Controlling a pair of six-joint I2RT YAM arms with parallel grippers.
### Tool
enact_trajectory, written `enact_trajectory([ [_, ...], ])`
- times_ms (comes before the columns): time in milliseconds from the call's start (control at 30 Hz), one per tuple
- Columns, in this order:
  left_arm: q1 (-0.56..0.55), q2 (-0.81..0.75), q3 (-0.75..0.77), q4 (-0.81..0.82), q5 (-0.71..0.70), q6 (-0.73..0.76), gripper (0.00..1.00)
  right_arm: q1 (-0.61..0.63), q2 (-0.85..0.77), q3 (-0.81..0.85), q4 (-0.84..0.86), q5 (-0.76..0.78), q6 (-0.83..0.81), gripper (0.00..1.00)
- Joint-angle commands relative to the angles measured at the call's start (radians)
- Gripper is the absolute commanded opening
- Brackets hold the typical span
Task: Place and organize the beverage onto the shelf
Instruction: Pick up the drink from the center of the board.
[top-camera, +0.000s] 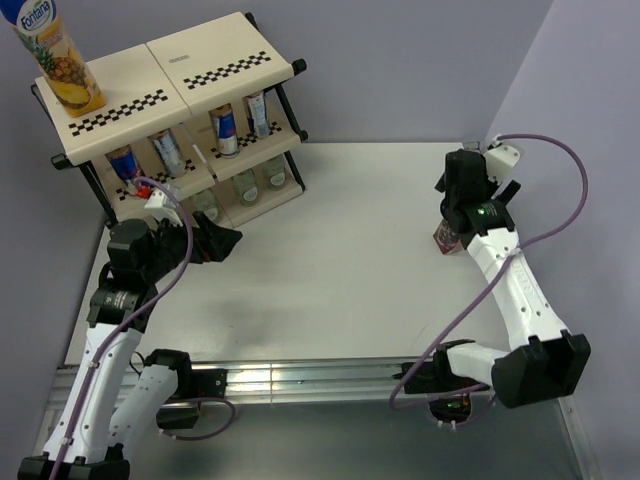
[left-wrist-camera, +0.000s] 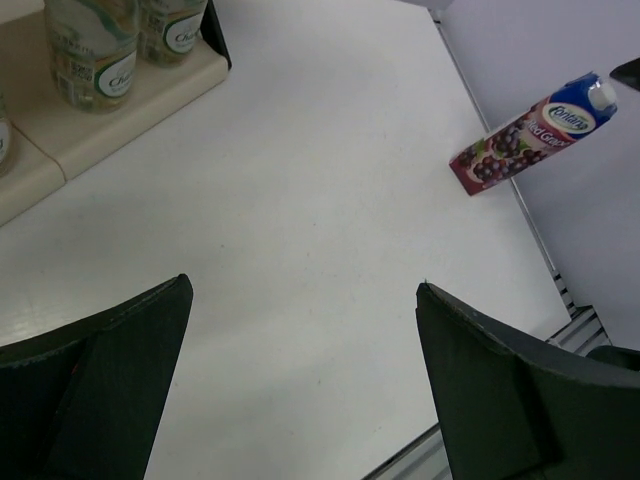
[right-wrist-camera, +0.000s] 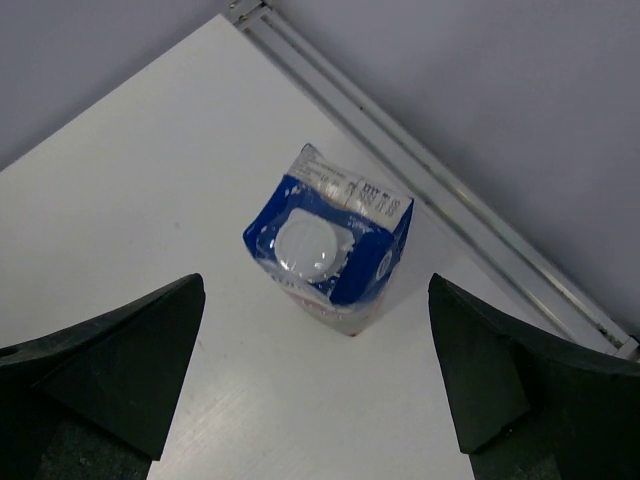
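The shelf (top-camera: 215, 62) stands at the far left, with a pineapple carton (top-camera: 58, 58) upright on its top panel. Several blue-silver cans (top-camera: 226, 130) fill the middle tier, and clear bottles (top-camera: 246, 186) (left-wrist-camera: 95, 50) the bottom tier. A grape carton (right-wrist-camera: 330, 240) (left-wrist-camera: 530, 130) stands on the table by the right wall, mostly hidden under the arm in the top view (top-camera: 446, 240). My right gripper (right-wrist-camera: 317, 280) (top-camera: 473, 193) hovers open above it, jaws well apart on either side, touching nothing. The left gripper (left-wrist-camera: 302, 284) (top-camera: 215, 243) is open and empty over bare table just in front of the shelf.
The table (top-camera: 340, 250) ends in a metal rail (right-wrist-camera: 450, 190) along the right wall, close behind the grape carton. Another rail (top-camera: 300, 378) runs along the near edge by the arm bases. The shelf's lowest panel (left-wrist-camera: 110, 115) lies just ahead of the left fingers.
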Motion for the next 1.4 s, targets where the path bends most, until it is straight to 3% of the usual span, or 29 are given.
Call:
enact_trajectory([
  [0, -0.004, -0.031, -0.023, 0.038, 0.005, 0.029, 0.99, -0.026, 0.058, 0.076, 0.016, 0.071, 0.017, 1.00],
  [333, -0.072, -0.098, -0.034, 0.021, -0.046, 0.034, 0.99, -0.037, 0.244, 0.139, 0.042, 0.141, 0.043, 1.00],
  [633, -0.098, -0.115, -0.037, 0.016, -0.044, 0.035, 0.99, -0.040, 0.313, 0.099, 0.071, 0.232, 0.046, 1.00],
  [867, -0.116, -0.110, -0.040, 0.013, -0.055, 0.037, 1.00, -0.055, 0.377, 0.099, 0.088, 0.220, 0.028, 0.99],
  [967, -0.119, -0.106, -0.040, 0.015, -0.061, 0.037, 1.00, -0.055, 0.376, 0.093, 0.102, 0.217, 0.011, 0.95],
  [1067, -0.121, -0.103, -0.040, 0.013, -0.063, 0.037, 1.00, -0.055, 0.345, 0.070, 0.156, 0.191, -0.021, 0.84],
  [1267, -0.121, -0.095, -0.040, 0.013, -0.081, 0.031, 0.99, -0.055, 0.267, 0.022, 0.220, 0.100, -0.063, 0.58],
  [1367, -0.121, -0.086, -0.034, 0.013, -0.064, 0.026, 1.00, -0.046, 0.247, 0.027, 0.212, 0.071, -0.064, 0.56],
])
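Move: The red grape drink carton stands upright about 5 cm ahead of the open right hand and 4 cm to its right, its middle some 15 cm below. On the table, the metal rail along the right edge runs roughly 12 cm to the right of the carton, level with it. From the left hand, that carton lies far off to the right, about 54 cm, some 14 cm farther out and 16 cm below. The grape drink carton's blue top is taken between the right hand's open fingers: the hand goes forward first, then mainly down with a drift to the right, sinking about 7 cm in all. It tips down and turns clockwise, roughly 10 degrees each, then closes, and the fingers pinch the carton's sides near the top, the grip force rising. The left hand, empty and open, draws back a couple of centimetres. ##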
